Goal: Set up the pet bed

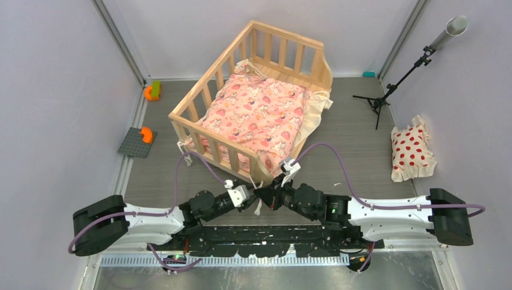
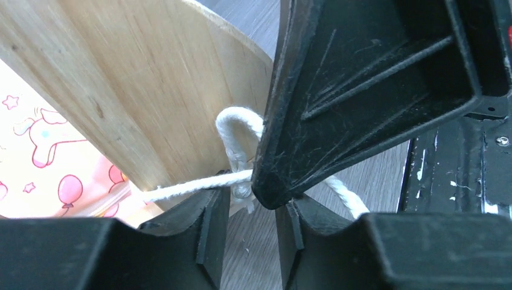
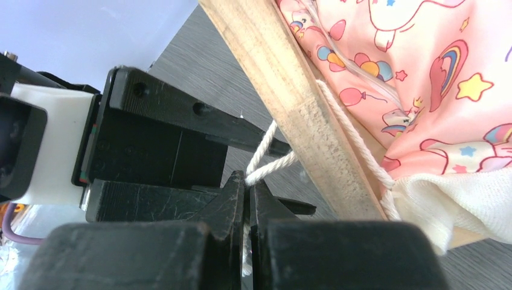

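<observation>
The pet bed point(image 1: 265, 37), a light wooden slatted frame, stands mid-table with a pink cartoon-print cushion point(image 1: 253, 115) inside. Both grippers meet at its near corner. My right gripper point(image 3: 247, 181) is shut on a cream tie cord point(image 3: 275, 166) that runs round the wooden rail point(image 3: 296, 103) from the cushion point(image 3: 422, 72). My left gripper point(image 2: 253, 211) is open, its fingers either side of the right gripper's tip point(image 2: 272, 190). The knotted cord point(image 2: 187, 188) crosses just above its fingertips in front of the wooden post point(image 2: 151, 90). From above, the left gripper point(image 1: 252, 194) and right gripper point(image 1: 270, 194) nearly touch.
A white pillow with red dots point(image 1: 412, 150) lies at the right. A black tripod stand with a grey tube point(image 1: 386, 90) stands back right. A grey plate with an orange piece point(image 1: 137, 142) and an orange-green toy point(image 1: 152, 90) sit at the left wall.
</observation>
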`<state>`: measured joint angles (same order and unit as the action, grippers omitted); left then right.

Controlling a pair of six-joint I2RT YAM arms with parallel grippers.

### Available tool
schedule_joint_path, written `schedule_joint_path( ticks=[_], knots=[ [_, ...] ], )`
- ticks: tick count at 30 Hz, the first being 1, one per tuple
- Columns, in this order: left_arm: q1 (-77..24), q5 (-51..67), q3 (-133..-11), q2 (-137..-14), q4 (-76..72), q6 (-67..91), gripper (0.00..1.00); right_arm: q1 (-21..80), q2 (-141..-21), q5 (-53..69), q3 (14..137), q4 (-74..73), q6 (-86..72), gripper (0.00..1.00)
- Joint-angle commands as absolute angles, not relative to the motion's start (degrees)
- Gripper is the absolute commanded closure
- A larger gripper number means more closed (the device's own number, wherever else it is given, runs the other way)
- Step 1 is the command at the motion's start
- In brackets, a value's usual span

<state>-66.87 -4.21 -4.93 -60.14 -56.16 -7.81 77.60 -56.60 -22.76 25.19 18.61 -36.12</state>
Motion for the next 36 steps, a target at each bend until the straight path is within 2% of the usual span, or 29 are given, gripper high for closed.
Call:
schedule_joint_path(
  ticks=[1, 5, 11, 12, 21, 29, 36],
  knots=[
    [-66.6, -4.1, -8.2, -59.5, -63.1, -8.1, 0.67, 78.0, -55.7, -20.3, 26.3, 23.1, -37.8, 0.99],
    [-66.7, -4.0, -8.2, -59.8, -63.1, -8.1, 0.75, 77.9, -55.4, -20.6, 26.1, 22.9, -37.8, 0.99],
    [-66.7, -3.7, -7.5, -60.0, -62.5, -7.9, 0.98, 77.8, -54.9, -21.3, 25.8, 22.4, -37.6, 0.99],
    [-66.6, -3.7, -7.4, -59.7, -61.8, -7.9, 1.00, 77.9, -54.8, -21.6, 25.8, 22.1, -37.6, 0.99],
    [-66.7, -8.9, -7.0, -47.6, -45.4, -9.3, 1.00, 77.9, -52.2, -25.0, 25.8, 15.7, -35.7, 0.97],
    [-66.6, -10.2, -5.9, -41.3, -38.5, -9.8, 1.00, 77.8, -49.7, -25.8, 25.7, 13.2, -35.0, 0.74],
    [-66.6, -7.8, -6.7, -44.3, -37.5, -9.3, 1.00, 77.8, -49.5, -25.5, 27.8, 8.7, -33.9, 0.65]
  ],
)
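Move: The white cord's crossing lies right at the left hand's half-open tips, some 1 cm ahead and 1 cm to the right, at tip height. The crib's near corner is about 5 cm ahead and 3 cm right of the left hand; the pink bedding's middle is roughly 26 cm ahead and 2 cm right, a little lower. From the right hand, still gripping the cord, the crossing is about 2 cm ahead, 1 cm left and slightly below. Left hand pinches the cord, then arcs up and 3 cm left; right hand opens, easing 2 cm right. ##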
